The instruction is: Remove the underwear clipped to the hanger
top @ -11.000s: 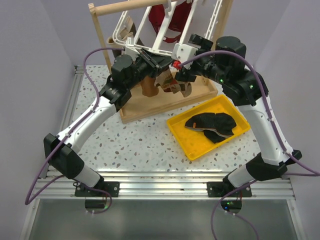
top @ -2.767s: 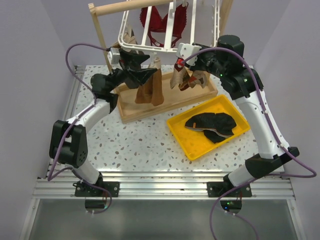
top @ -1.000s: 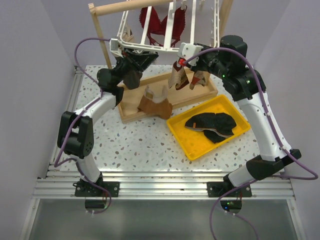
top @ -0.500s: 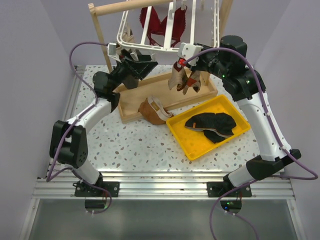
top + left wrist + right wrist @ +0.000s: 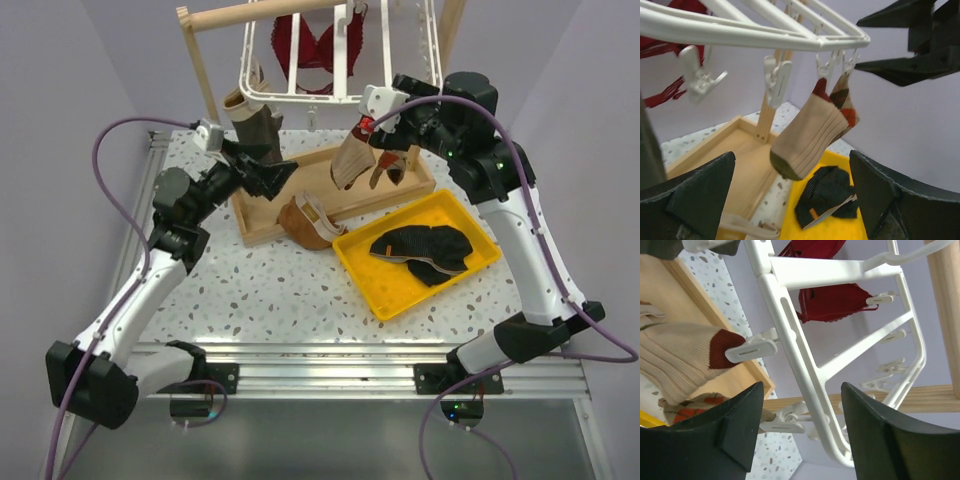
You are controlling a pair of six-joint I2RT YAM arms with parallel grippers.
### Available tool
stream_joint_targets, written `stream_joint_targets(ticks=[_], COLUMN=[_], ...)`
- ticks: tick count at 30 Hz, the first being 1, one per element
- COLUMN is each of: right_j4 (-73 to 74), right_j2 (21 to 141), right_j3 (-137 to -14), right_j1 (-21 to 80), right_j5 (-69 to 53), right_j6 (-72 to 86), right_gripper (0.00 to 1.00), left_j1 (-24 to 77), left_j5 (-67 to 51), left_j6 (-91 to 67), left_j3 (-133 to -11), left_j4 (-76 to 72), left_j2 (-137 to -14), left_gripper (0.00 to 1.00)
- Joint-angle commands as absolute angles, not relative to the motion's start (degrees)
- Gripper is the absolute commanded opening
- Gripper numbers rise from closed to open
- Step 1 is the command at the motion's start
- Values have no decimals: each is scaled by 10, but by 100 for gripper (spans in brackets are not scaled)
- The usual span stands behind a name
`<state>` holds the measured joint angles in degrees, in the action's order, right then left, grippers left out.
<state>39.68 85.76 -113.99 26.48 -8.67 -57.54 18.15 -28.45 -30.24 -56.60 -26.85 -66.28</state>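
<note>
The white hanger (image 5: pixel 340 60) hangs from the wooden stand, its slats and clips close above in the left wrist view (image 5: pixel 740 30) and the right wrist view (image 5: pixel 790 325). A dark underwear (image 5: pixel 252 125) with a beige band hangs clipped at its near left corner. Brown underwear (image 5: pixel 305 222) lies crumpled at the wooden base's front edge. Black underwear (image 5: pixel 420 250) (image 5: pixel 827 195) lies in the yellow tray. My left gripper (image 5: pixel 278 180) (image 5: pixel 792 195) is open and empty, left of the brown underwear. My right gripper (image 5: pixel 385 140) (image 5: pixel 801 390) is open around a hanger rail, holding nothing.
Argyle socks (image 5: pixel 355 160) (image 5: pixel 810 135) (image 5: pixel 690 360) hang from clips by my right gripper. A red bra (image 5: pixel 305 50) (image 5: pixel 835 300) hangs at the back of the hanger. The wooden stand (image 5: pixel 200 70) and its base (image 5: pixel 330 190) lie behind the yellow tray (image 5: pixel 370 285).
The brown underwear dropped from the hanger onto the base's front edge. My left gripper opened and pulled back to the left and down. My right gripper is less wide open than before.
</note>
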Motion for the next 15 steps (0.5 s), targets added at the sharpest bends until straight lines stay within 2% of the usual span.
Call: stream_joint_targets(ticks=[1, 3, 6, 12, 15], right_j4=[412, 431, 464, 570, 654], right_j2=[831, 829, 824, 814, 800], right_j3=[-1162, -1172, -1194, -1259, -1272], right_j1=[261, 261, 261, 261, 262], right_j5=[-96, -106, -130, -210, -287], right_j6=[-563, -557, -549, -549, -591], right_gripper=[78, 85, 92, 95, 96], left_j1=[184, 184, 183, 183, 183], left_j5=[-209, -174, -145, -123, -103], left_j6=[-167, -143, -104, -91, -84], left_j3=[-534, -521, -498, -456, -432], left_j4=[-114, -86, -48, -18, -9], left_j2=[-587, -560, -518, -469, -440], left_gripper=[100, 100, 100, 100, 100])
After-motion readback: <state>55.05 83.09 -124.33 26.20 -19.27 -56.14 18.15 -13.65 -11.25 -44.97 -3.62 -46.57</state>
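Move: The freed brown underwear lies on the front edge of the wooden base, about 5 cm ahead of the left hand, 3 cm to its right and some 37 cm below. The grey-green garment still hangs about 8 cm ahead and 3 cm left, near hand height; the yellow basket is roughly 28 cm right and 3 cm back, 39 cm below. The right hand has the hanger's near rim between its fingers, about 2 cm ahead; the brown underwear is 14 cm to its left, about 1 cm back and 44 cm down. The left hand, empty and still wide open, draws away from under the hanger on a slant down, to its left and back, about 11 cm in all, sinking nearer the brown underwear's height while the wrist rolls and swings counter-clockwise some 25 degrees, so that the fingers end up nearly level and pointing more forward. The right hand, already loosening, opens almost fully off the hanger's near rim and backs straight out, slowly and then faster, about 7 cm back and 2 to 3 cm up, with a turn of some 10 degrees counter-clockwise. ##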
